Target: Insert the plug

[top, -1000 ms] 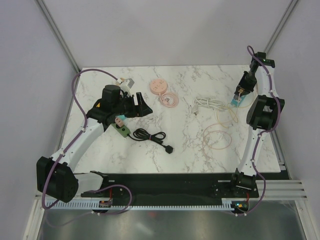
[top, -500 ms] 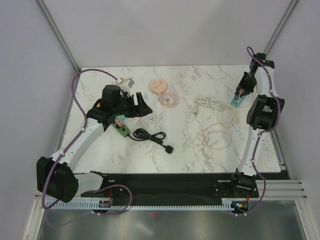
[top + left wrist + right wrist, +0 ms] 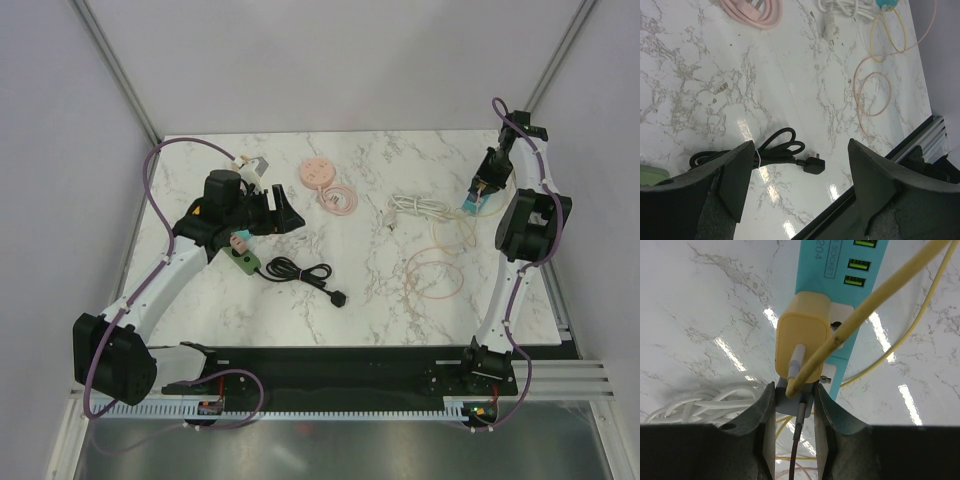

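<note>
My right gripper is shut on a small grey plug with a brown cable running out of its back. The plug stands against the near end of a teal power strip, right beside a yellow charger that sits in the strip. I cannot tell how deep the grey plug sits. From above, the right gripper is at the far right of the table over the strip. My left gripper hovers open at the centre left, holding nothing.
A coiled black cable with its plug lies under the left gripper, beside a green socket. A pink round socket, a pink cable, a white cable bundle and thin cable loops lie around the table.
</note>
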Controlling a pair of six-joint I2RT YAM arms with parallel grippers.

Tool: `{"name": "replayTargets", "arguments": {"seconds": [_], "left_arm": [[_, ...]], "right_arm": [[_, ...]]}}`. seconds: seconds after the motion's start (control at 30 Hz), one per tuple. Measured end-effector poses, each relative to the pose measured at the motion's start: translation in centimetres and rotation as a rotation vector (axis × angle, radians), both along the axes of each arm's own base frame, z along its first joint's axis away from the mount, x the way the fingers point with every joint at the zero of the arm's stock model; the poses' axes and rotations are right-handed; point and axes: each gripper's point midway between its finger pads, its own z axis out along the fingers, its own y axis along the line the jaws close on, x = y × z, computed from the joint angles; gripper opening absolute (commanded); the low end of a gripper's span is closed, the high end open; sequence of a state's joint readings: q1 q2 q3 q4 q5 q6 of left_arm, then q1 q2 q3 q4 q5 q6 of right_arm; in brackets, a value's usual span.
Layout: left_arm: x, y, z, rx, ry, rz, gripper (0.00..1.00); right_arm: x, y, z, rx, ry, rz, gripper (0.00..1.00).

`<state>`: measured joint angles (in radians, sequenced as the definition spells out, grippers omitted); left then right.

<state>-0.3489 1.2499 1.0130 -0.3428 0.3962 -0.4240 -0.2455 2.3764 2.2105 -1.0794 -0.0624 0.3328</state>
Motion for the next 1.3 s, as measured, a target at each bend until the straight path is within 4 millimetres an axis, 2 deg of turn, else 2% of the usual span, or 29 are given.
{"name": "replayTargets", "arguments": {"seconds": [0.23, 0.27, 0.33, 0.43, 0.47, 0.67, 0.87, 1.03, 1.13, 1.3], "left_arm": [[0.0, 0.0, 0.0, 0.001, 0.000, 0.001, 0.82], [0.0, 0.0, 0.0, 0.001, 0.000, 0.001, 0.82], [0.0, 0.0, 0.0, 0.001, 0.000, 0.001, 0.82], [0.0, 0.0, 0.0, 0.001, 0.000, 0.001, 0.82], [0.0, 0.0, 0.0, 0.001, 0.000, 0.001, 0.82], [0.0, 0.0, 0.0, 0.001, -0.001, 0.001, 0.82], [0.0, 0.0, 0.1, 0.000, -0.003, 0.002, 0.82], [-0.1, 0.1, 0.3, 0.000, -0.012, 0.006, 0.82], [0.0, 0.4, 0.5, 0.005, -0.022, 0.019, 0.81], [0.1, 0.5, 0.5, 0.010, -0.026, 0.027, 0.81]], "right_arm": [[0.0, 0.0, -0.1, -0.004, -0.016, -0.001, 0.01], [0.0, 0.0, -0.1, -0.004, -0.016, -0.001, 0.09], [0.0, 0.0, 0.0, -0.004, -0.017, -0.001, 0.14], [0.1, 0.0, 0.0, -0.004, -0.018, -0.001, 0.30], [0.1, 0.0, 0.1, -0.004, -0.019, -0.001, 0.38], [-0.1, 0.1, 0.7, -0.001, -0.012, 0.001, 0.48], [0.7, -0.1, 2.2, -0.007, -0.052, 0.002, 0.63], [0.4, 0.0, 2.7, -0.004, -0.054, 0.004, 0.66], [-0.3, 0.2, 3.8, -0.005, -0.059, 0.004, 0.68], [-1.7, 0.5, 7.9, -0.024, -0.115, 0.009, 0.70]]}}
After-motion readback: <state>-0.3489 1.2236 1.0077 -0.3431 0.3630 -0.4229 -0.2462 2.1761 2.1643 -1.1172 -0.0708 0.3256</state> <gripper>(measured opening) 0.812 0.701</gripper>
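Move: The grey plug is already between the right fingers, its middle about level with the hand point and 1 cm below, over the near socket of the teal power strip. From that hand the yellow plug on the same strip is about 4 cm ahead and 3 cm right. The white cable bundle lies some 12 cm left and 2 cm back, the yellow cable loop about 8 cm back and 4 cm left. From the left hand, the grey plug is roughly 47 cm right, 5 cm ahead and 15 cm lower. The right fingers keep their grip on the grey plug at the strip's near socket, the hand almost still at first, then open to about twice their gap and let go of it. While still opening, the hand climbs away from the strip, slowly then faster, to about 8 cm up, easing back some 2 cm towards the base near the end with a slight tilt of the wrist. ##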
